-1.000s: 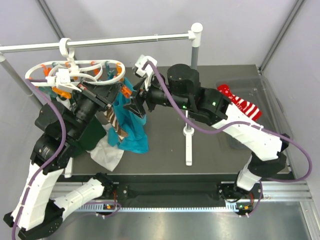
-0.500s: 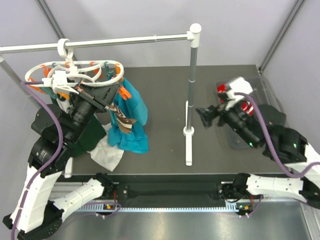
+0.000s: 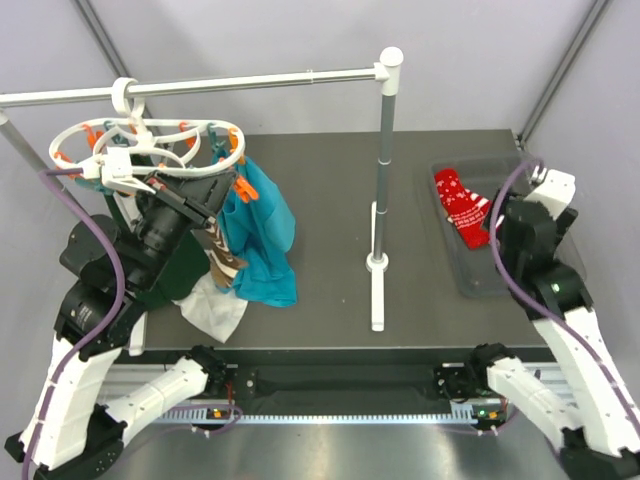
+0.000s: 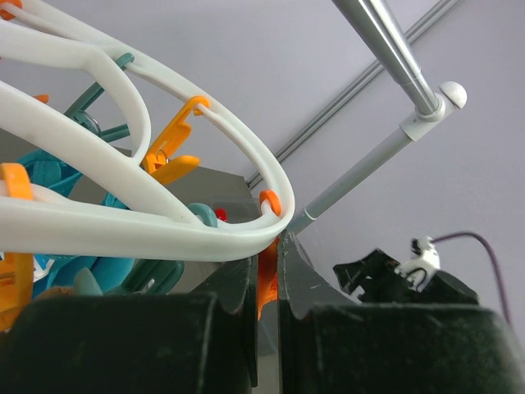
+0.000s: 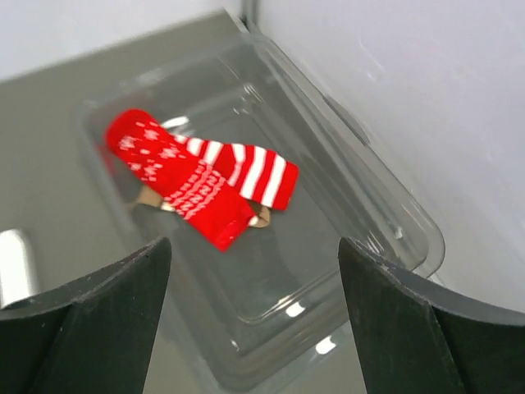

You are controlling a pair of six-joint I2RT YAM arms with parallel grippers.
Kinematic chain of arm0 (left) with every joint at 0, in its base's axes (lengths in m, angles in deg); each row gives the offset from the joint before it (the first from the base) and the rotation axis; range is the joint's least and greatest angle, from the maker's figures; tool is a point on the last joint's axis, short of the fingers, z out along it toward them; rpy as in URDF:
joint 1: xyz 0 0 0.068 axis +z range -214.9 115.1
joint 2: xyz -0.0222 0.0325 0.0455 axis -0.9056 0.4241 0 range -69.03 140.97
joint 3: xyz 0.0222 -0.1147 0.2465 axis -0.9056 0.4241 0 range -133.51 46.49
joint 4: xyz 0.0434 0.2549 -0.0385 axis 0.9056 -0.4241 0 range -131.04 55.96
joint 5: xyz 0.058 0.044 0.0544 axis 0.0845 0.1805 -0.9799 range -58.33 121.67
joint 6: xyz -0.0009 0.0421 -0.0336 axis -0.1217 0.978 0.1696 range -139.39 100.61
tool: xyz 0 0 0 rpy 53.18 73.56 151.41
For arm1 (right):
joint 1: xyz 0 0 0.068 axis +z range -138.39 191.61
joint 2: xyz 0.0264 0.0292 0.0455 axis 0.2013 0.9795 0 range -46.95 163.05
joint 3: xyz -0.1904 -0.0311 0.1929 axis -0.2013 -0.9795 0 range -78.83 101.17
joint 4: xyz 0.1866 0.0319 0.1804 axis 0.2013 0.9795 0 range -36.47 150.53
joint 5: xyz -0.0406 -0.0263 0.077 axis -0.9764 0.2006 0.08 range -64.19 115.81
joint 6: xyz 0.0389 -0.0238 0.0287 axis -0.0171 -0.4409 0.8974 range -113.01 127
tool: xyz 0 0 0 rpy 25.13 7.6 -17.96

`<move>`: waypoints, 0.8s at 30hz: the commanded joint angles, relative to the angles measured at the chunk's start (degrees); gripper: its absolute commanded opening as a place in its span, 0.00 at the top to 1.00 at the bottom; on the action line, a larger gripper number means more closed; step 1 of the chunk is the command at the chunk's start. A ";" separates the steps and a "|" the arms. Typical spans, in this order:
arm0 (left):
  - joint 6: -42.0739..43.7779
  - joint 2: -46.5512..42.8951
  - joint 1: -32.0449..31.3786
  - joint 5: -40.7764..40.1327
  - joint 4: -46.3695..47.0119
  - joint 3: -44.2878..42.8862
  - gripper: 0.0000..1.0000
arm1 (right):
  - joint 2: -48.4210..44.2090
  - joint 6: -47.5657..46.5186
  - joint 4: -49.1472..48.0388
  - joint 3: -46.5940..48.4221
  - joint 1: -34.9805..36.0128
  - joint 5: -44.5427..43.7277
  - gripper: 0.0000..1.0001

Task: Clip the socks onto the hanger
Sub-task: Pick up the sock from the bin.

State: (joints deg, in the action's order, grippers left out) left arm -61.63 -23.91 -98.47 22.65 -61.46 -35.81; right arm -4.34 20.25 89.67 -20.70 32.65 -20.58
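Observation:
The white oval hanger [image 3: 150, 145] hangs by its hook from the rail at the back left. My left gripper [image 4: 267, 254] is shut on an orange clothespin [image 4: 267, 283] at the ring's right end [image 4: 246, 234]. Below it a brown striped sock [image 3: 222, 255] dangles in front of the teal garment [image 3: 262, 240]. Two red socks [image 5: 201, 176] lie crossed in the clear tray [image 5: 361, 205] at the right, with a tan edge showing under them. My right gripper [image 5: 250, 254] hovers open above the tray's near part, clear of the socks, with nothing between its fingers.
The long white rail [image 3: 250, 80] ends at an upright post [image 3: 383, 150] whose foot [image 3: 377, 290] stands mid-table. A dark green cloth [image 3: 175, 280] and a white cloth [image 3: 215, 310] hang or lie under the left arm. The tray [image 3: 480, 280] sits by the right wall.
My right arm has swung from beside the hanger across to the right, over the tray with the red socks. The left gripper stays shut at the clothespin.

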 commanded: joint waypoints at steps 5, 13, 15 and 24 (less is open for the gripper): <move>0.84 -0.39 0.08 -0.39 0.61 1.09 1.00 | 19.43 4.49 -5.89 -2.58 -20.59 33.36 0.21; 1.28 -1.35 0.16 -0.48 0.70 0.74 1.00 | 34.18 5.82 -16.98 -2.41 -23.32 37.61 0.35; 1.28 -1.70 0.08 -0.56 0.70 0.74 1.00 | 37.53 5.47 -17.42 -0.57 -23.50 36.73 0.39; 1.11 -2.06 0.08 -0.92 0.17 0.74 1.00 | 43.08 8.10 -16.19 -1.70 -24.29 36.72 0.60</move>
State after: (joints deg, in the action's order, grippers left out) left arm -61.21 -25.92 -98.49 22.34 -61.61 -35.05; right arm 40.21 26.42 75.85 -21.93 9.17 16.20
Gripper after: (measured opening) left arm 0.084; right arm 0.403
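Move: The right hand hangs empty above the near part of the bin. The red snowflake sock lies about 18 cm ahead of it, some 2 cm to its left and roughly 27 cm below. The red striped sock is 5 cm to the right of that sock and just as far out. The bin's middle is about 14 cm ahead of the hand and 7 cm to its right, at floor height. From the left hand, the snowflake sock lies some 20 cm ahead, 40 cm right and 48 cm below. Down and forward into the bin goes the right hand, sinking a good 20 cm while reaching about 12 cm out towards the near end of the snowflake sock, quickly at first and easing at the end. The wrist tips the fingers from nearly level to steeply downward, some 40 degrees of turn, and they close to about half their starting gap without touching the sock. ##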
